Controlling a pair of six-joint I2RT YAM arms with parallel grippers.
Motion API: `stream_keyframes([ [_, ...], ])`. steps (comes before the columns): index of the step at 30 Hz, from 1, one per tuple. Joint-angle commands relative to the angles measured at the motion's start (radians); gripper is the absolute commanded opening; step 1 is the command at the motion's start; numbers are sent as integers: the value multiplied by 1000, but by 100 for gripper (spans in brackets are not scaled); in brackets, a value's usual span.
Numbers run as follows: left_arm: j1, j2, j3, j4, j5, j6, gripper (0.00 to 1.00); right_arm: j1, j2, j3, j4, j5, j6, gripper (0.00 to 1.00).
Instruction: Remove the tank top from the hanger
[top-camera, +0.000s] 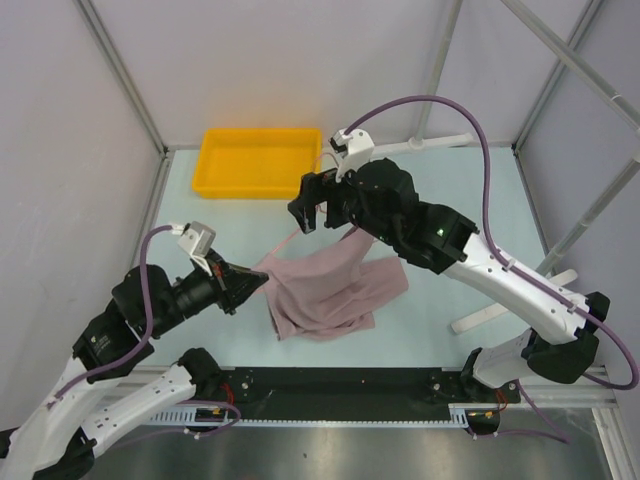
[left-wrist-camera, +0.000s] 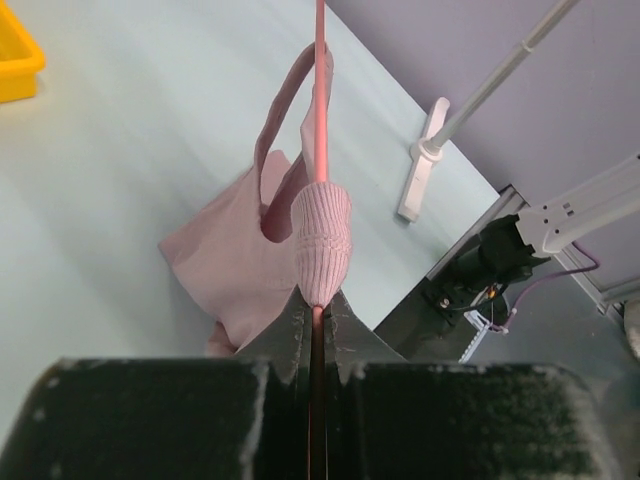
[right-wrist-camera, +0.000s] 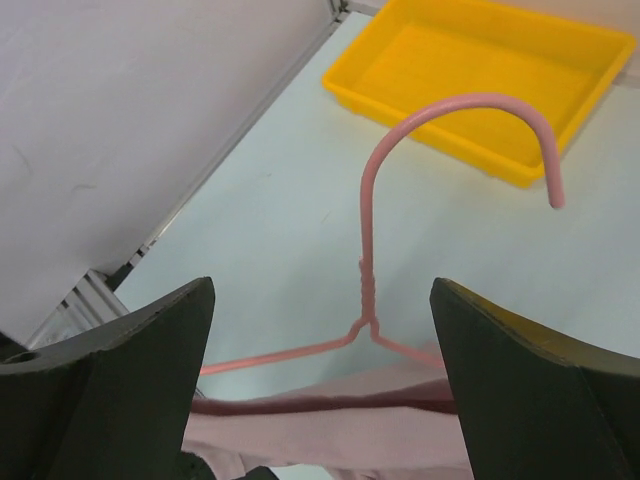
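The tank top (top-camera: 330, 292), dusty pink, hangs off the hanger and lies partly on the table in the middle. My left gripper (top-camera: 252, 284) is shut on the thin pink hanger (left-wrist-camera: 320, 150) at its end corner, where a strap (left-wrist-camera: 322, 235) wraps round the wire. My right gripper (top-camera: 308, 212) is open above the garment's upper edge. In the right wrist view its fingers (right-wrist-camera: 150, 360) stand wide on either side of the hanger's twisted neck (right-wrist-camera: 368, 290), with the hook (right-wrist-camera: 470, 105) beyond and the tank top (right-wrist-camera: 330, 430) just below, untouched.
A yellow tray (top-camera: 258, 160) sits at the back left of the pale blue table. A white bar (top-camera: 490, 310) lies at the right near the right arm. Grey rack poles stand along the walls and corners.
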Motion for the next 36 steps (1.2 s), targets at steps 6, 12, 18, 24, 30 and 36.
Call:
stream_keyframes([
  [6,5,15,-31,206,104,7,0,-25,-65,-139,136,-8,67,76],
  [12,5,39,-44,309,84,-28,0,-18,-115,-200,163,3,84,57],
  [18,6,62,-26,311,71,-34,0,-16,-124,-196,141,31,84,46],
  [24,6,62,-21,309,94,-39,0,-19,-122,-193,125,64,75,0],
  [30,5,33,0,214,23,-45,48,-15,-119,-171,76,152,40,0],
  [36,6,-42,32,162,-2,-31,87,-18,-147,-196,62,199,-8,0],
])
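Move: The neck of the hanger, just under the hook, lies about 3 cm ahead of the right hand's open fingers, 1 cm to the left and 3 cm below. The hook curls up some 7 cm above that neck. The tank top's middle hangs roughly 5 cm back from the right hand, 3 cm to the right and 18 cm down. From the left hand, which already holds the hanger's end, the neck is about 14 cm ahead, 11 cm right and 6 cm higher. The right fingers close on the twisted neck of the hanger and pinch it just below the hook; that hand first sinks about 4 cm, comes partly back up, then drifts some 4 cm right and dips again. The left hand keeps its pinch while edging about 3 cm right, then opens wide around the hanger's end, rising slightly and easing back left. ##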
